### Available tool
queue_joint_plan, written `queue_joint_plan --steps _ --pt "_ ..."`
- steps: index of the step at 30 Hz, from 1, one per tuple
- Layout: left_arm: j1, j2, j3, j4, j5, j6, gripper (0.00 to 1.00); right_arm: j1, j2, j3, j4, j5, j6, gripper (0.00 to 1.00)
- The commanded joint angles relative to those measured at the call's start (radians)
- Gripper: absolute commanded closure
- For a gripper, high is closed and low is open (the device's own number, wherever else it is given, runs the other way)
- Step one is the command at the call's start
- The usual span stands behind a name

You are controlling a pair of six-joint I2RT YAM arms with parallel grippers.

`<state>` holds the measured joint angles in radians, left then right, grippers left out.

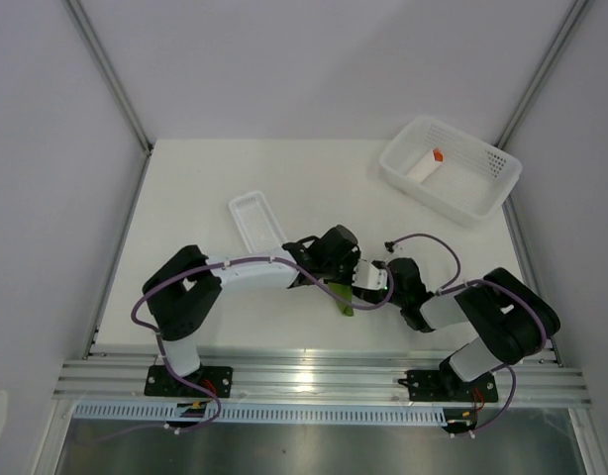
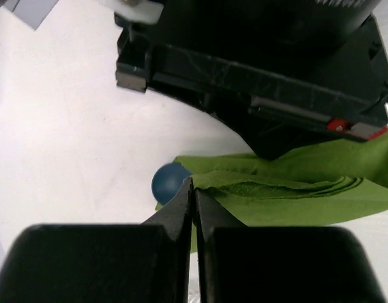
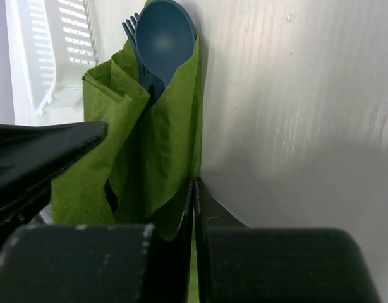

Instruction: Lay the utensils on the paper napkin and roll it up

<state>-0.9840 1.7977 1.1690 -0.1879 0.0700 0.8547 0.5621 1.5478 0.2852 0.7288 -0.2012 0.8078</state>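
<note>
The paper napkin (image 3: 156, 145) lies folded lengthwise around the utensils. The blue spoon (image 3: 165, 38) and the fork (image 3: 129, 28) beside it stick out of its far end. My right gripper (image 3: 194, 184) is shut on the napkin's near right edge. In the left wrist view my left gripper (image 2: 193, 184) is shut, its tips against the napkin (image 2: 295, 196) fold, right next to the spoon's bowl (image 2: 170, 183). In the top view both grippers meet over the napkin (image 1: 343, 298) at the table's near middle. The handles of the utensils are hidden in the fold.
A narrow white ribbed tray (image 1: 256, 220) lies just behind the left arm. A white basket (image 1: 453, 168) at the back right holds a white piece with an orange tip (image 1: 430, 163). The right arm's black wrist housing (image 2: 263, 82) hangs close over the napkin.
</note>
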Motion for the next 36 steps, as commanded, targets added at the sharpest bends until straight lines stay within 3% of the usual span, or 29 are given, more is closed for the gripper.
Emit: queue_joint_plan --steps 1,17,29,36 --pt "-0.021 0.02 0.031 0.008 0.062 -0.039 0.99 0.025 -0.037 -0.027 -0.006 0.103 0.022 0.99" --pt "-0.033 0.101 0.043 -0.019 0.099 -0.072 0.99 0.068 -0.147 -0.043 -0.069 0.149 0.024 1.0" --pt "-0.035 0.074 0.049 -0.004 0.125 -0.125 0.99 0.07 -0.112 -0.041 -0.032 0.115 0.037 1.0" --pt "-0.035 0.026 0.037 -0.005 0.125 -0.146 0.99 0.068 -0.166 -0.044 -0.094 0.152 0.03 1.0"
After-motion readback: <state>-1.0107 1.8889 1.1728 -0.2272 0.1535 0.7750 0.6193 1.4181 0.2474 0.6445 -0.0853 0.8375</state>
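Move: From the left hand, its shut fingers hovering, the rolled napkin's middle lies some 3 cm back, 2 cm left and 6 cm down. The spoon head pokes out about 2 cm ahead, 4 cm left and 6 cm down; the empty utensil tray is roughly 10 cm ahead and 21 cm left. The right fingers are shut at the roll's right edge, with its middle about 2 cm to their left, level in reach and height. The left hand, fingers kept shut, sinks about 5 cm while drawing some 3 cm back, its wrist tipping about 10 degrees so the fingers point more steeply down, and its tips come down on the loose fold of the napkin roll right beside the right fingertips, where they stop and press. The right hand keeps its fingers shut on the roll's right edge, giving only about a centimetre up and back-right while the left hand comes down. ##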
